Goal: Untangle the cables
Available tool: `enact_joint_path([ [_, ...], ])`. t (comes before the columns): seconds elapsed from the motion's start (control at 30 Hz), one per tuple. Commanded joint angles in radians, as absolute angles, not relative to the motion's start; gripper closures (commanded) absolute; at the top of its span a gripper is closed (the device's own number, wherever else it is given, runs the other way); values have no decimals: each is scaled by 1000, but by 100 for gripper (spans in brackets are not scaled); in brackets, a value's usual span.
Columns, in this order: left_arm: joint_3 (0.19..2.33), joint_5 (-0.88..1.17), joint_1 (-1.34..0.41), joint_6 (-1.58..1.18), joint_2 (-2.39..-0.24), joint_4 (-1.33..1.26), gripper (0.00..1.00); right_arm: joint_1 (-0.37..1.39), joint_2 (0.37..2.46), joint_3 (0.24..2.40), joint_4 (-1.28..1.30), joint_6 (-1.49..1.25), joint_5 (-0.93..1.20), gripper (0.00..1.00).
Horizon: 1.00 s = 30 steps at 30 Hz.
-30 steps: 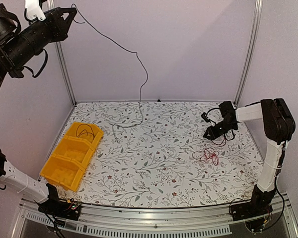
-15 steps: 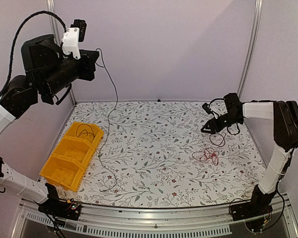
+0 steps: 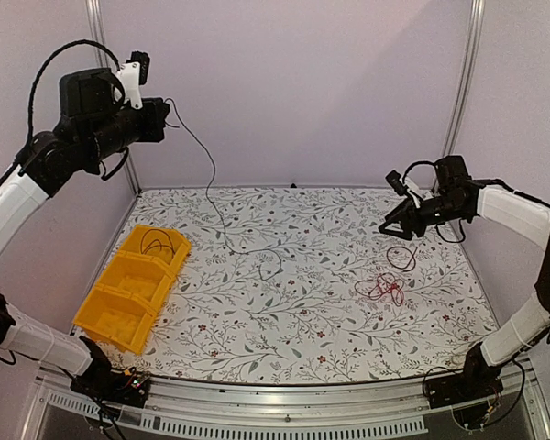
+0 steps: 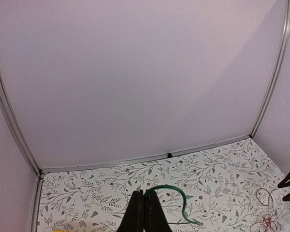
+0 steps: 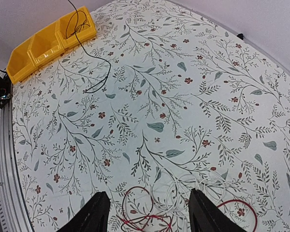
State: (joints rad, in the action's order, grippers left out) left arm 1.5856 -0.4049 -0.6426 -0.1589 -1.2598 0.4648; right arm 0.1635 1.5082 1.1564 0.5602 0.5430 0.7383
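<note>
My left gripper (image 3: 163,115) is raised high at the back left and shut on a thin black cable (image 3: 222,229). The cable hangs down to the table and ends in a curl at mid-table (image 3: 275,269). In the left wrist view the gripper (image 4: 144,195) pinches this cable, which looks greenish (image 4: 183,197). My right gripper (image 3: 394,229) is open and empty, hovering above a tangle of red cables (image 3: 382,289) and a thin dark loop (image 3: 402,258). In the right wrist view the gripper (image 5: 152,212) is above the red cables (image 5: 145,220), which lie next to pale thin loops (image 5: 205,191).
A yellow three-compartment bin (image 3: 119,307) sits at the left of the floral table, with a black cable (image 3: 156,243) in its far compartment. It also shows in the right wrist view (image 5: 31,48). Metal frame posts stand at the back corners.
My left gripper has come down and swung over with the black cable, whose free end moved from the front left to mid-table. My right gripper has risen and drawn back to the right.
</note>
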Motion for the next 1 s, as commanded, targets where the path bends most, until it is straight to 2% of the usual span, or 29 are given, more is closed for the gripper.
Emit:
enact_joint_path([
  [0.0,1683,-262,-556,-167,-1326,514,100,167,1459,1050,540,577,755,40],
  [0.17,1822,-160,-484,-167,-1411,582,100,167,1409,911,447,579,756,40],
  [0.57,2080,-49,-391,-146,-1575,650,100,166,1499,919,437,599,717,39],
  [0.97,2178,-70,-304,-128,-1547,630,100,166,1533,920,436,604,710,39],
])
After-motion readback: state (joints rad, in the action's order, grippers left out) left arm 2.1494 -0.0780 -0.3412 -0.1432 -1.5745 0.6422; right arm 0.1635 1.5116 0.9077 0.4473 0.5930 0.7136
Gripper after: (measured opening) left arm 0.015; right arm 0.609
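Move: The left hand holds the dark green cable; the yellow bin's far compartment lies about 8 cm ahead of it, 14 cm left and 44 cm below. The red tangle lies some 4 cm back from the right hand, 2 cm right and 18 cm down; at the same depth are a white cable, 2 cm ahead and 3 cm right of that hand, and a red loop, 6 cm ahead and 10 cm right. Left lifts its cable up and forward; open right sinks about 8 cm, easing back, towards the red tangle. ##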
